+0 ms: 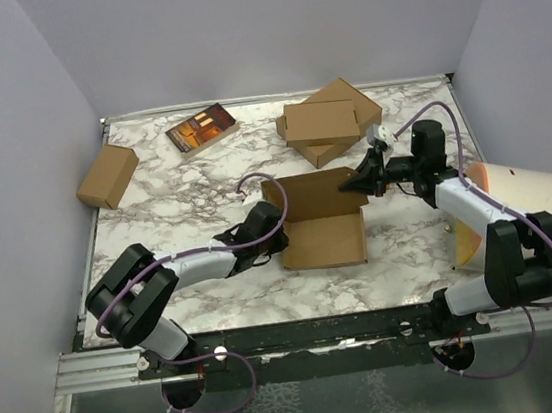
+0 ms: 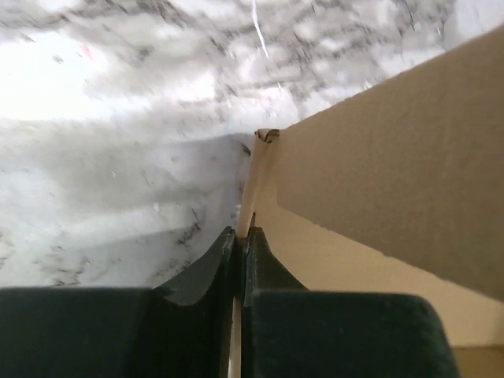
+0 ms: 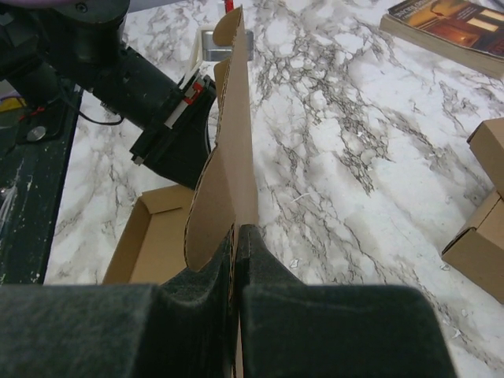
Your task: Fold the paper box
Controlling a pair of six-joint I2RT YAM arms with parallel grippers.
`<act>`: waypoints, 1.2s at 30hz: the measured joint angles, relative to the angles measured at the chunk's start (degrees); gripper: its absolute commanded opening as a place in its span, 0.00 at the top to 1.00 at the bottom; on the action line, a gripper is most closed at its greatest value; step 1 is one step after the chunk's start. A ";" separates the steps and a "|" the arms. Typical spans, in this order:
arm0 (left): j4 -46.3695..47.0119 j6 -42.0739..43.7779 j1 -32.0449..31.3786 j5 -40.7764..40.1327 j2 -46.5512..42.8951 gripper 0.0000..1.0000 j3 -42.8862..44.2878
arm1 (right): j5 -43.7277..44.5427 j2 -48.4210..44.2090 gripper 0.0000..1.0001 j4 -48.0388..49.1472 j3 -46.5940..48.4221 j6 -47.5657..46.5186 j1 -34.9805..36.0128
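The paper box (image 1: 326, 241) lies half-folded in the middle of the marble table, a shallow brown tray with its back panel (image 1: 315, 194) standing upright. My left gripper (image 1: 275, 235) is at the tray's left wall. In the left wrist view its jaws (image 2: 240, 236) are shut on the thin edge of that cardboard wall (image 2: 253, 181). My right gripper (image 1: 356, 185) reaches in from the right at the back right corner. It (image 3: 236, 234) is shut on an upright cardboard flap (image 3: 234, 142), and the open tray (image 3: 153, 240) shows to its left.
A stacked pair of folded brown boxes (image 1: 329, 121) stands behind the box. A book (image 1: 202, 130) lies at the back, and a small carton (image 1: 107, 176) at the far left. A cream and orange object (image 1: 519, 199) sits at the right edge. Grey walls enclose the table.
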 measured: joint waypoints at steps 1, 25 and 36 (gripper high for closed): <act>-1.53 -0.07 -0.28 -1.49 0.22 1.00 1.09 | 0.37 -0.46 0.99 0.20 -0.33 0.35 0.20; -26.25 16.33 -5.33 -19.39 7.21 0.70 15.15 | 12.09 -0.11 0.98 19.85 -9.40 15.43 6.08; -26.69 17.03 -5.33 -17.27 4.63 0.64 13.18 | 12.04 -0.02 0.98 19.93 -9.40 15.50 6.21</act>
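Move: The left fingers are already shut on the box tray's left wall, the wall's middle about 1 cm back and 1 cm below them; the tray's middle lies some 9 cm to their right, 2 cm back and 2 cm lower, with the raised lid's middle 9 cm right, 5 cm ahead and 8 cm above. The right hand already pinches the lid's right edge: the lid's middle is about 8 cm left, level fore and aft, and 5 cm below, the tray's middle 7 cm left, 6 cm back and 15 cm down, and the stacked boxes 20 cm ahead, 3 cm left and 15 cm down. Still pinching the tray's left wall, the left hand draws it about 4 cm to the left while going 3 cm forward, then opens its fingers about a third and backs some 3 cm along the wall, sinking slightly, one finger outside and one inside; it rolls its left side up some 35 degrees over the whole stroke. The right hand keeps its pinch on the lid's edge and follows, sinking about 2.5 cm and going as far left, turning slightly clockwise. ##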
